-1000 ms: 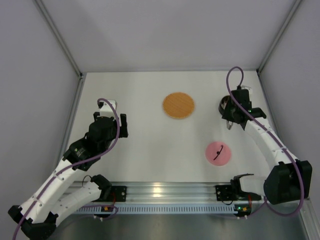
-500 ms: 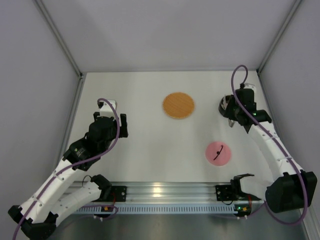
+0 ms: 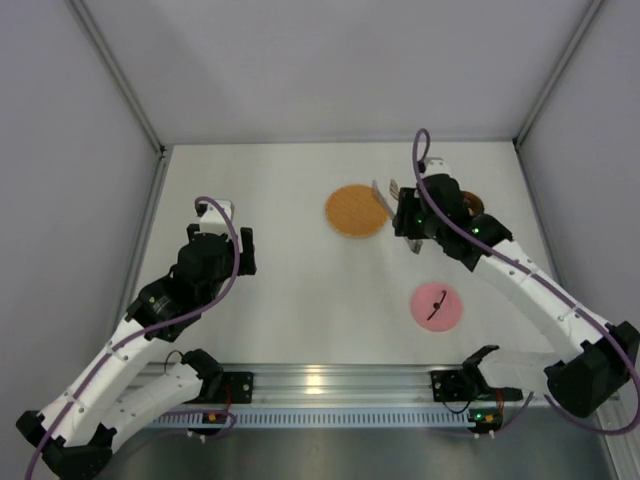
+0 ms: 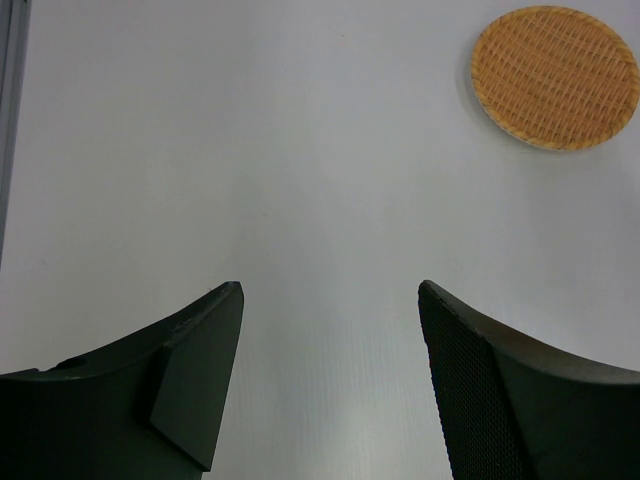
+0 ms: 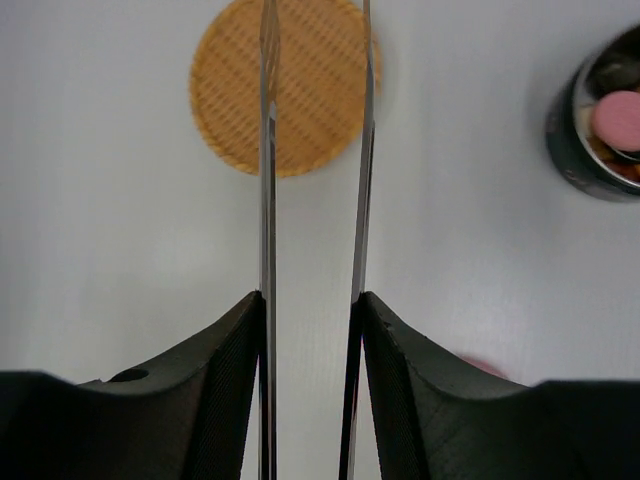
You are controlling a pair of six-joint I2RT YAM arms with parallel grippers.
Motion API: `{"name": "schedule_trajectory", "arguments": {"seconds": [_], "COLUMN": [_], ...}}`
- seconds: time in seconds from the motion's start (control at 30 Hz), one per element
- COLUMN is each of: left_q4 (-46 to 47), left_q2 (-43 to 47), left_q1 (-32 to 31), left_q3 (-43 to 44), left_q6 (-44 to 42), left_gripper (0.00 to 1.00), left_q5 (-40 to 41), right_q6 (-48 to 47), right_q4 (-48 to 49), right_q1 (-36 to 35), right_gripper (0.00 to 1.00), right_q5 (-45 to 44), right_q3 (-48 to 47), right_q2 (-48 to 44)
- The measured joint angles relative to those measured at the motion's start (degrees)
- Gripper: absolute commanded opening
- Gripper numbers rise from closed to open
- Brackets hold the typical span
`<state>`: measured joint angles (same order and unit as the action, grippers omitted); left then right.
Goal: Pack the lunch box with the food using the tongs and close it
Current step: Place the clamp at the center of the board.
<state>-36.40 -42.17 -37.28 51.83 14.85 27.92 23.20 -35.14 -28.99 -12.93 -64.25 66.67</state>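
Note:
My right gripper (image 5: 313, 300) is shut on the tongs (image 5: 268, 200), one slender silver arm against each finger. The tong tips reach over the edge of the round orange-brown mat (image 5: 300, 90) and carry nothing. In the top view the right gripper (image 3: 408, 218) hangs just right of the mat (image 3: 357, 211), with the tongs (image 3: 384, 192) pointing to the far side. The steel lunch box (image 5: 570, 130) stands to the right with food (image 5: 618, 118) inside, a pink piece on top. Its rim (image 3: 477, 207) peeks out behind the right arm. My left gripper (image 4: 330, 290) is open over bare table.
A pink disc lid (image 3: 437, 305) with a dark handle lies on the table in front of the right arm. Grey walls close the table on the left, far and right sides. The left gripper (image 3: 226, 248) hovers near the left side.
My right arm has swung left with the tongs, from over the lunch box to beside the orange mat. The left arm has not moved.

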Motion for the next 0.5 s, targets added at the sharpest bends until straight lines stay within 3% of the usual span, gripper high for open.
{"name": "schedule_trajectory", "arguments": {"seconds": [0.2,0.5], "left_q4": [0.00,-0.02], "left_q2": [0.00,0.04], "left_q1": [0.00,0.00], "left_q3": [0.00,0.00], "left_q6": [0.02,0.02], "left_gripper": [0.76,0.76], "left_q5": [0.24,0.44], "right_q6": [1.70,4.02], "right_q4": [6.25,18.23], "right_q1": [-13.64,-19.34], "right_gripper": [0.42,0.42], "right_q5": [2.16,10.60], "right_q3": [-7.34,-18.16], "right_q2": [13.46,39.26]}}
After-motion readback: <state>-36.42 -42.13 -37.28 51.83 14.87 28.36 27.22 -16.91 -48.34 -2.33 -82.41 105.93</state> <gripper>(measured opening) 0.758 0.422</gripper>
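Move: Out to the right hand's left, about 27 cm over and 4 cm farther out, lies the bare central spot for the held clamp, some 22 cm below. The woven tray is about 21 cm ahead and 10 cm left of the hand. The bowl stands 16 cm ahead and 16 cm right, the pink disc 9 cm back and 7 cm right. From the left hand, the spot is some 11 cm ahead and 13 cm right. Sweeping the clamp left past the near side of the woven tray, the right hand travels about 24 cm towards the middle of the board. It starts level, then sinks some 9 cm as it goes and slows; the wrist turns about 25 degrees counter-clockwise and tips slightly down, fingers keeping their grip. ##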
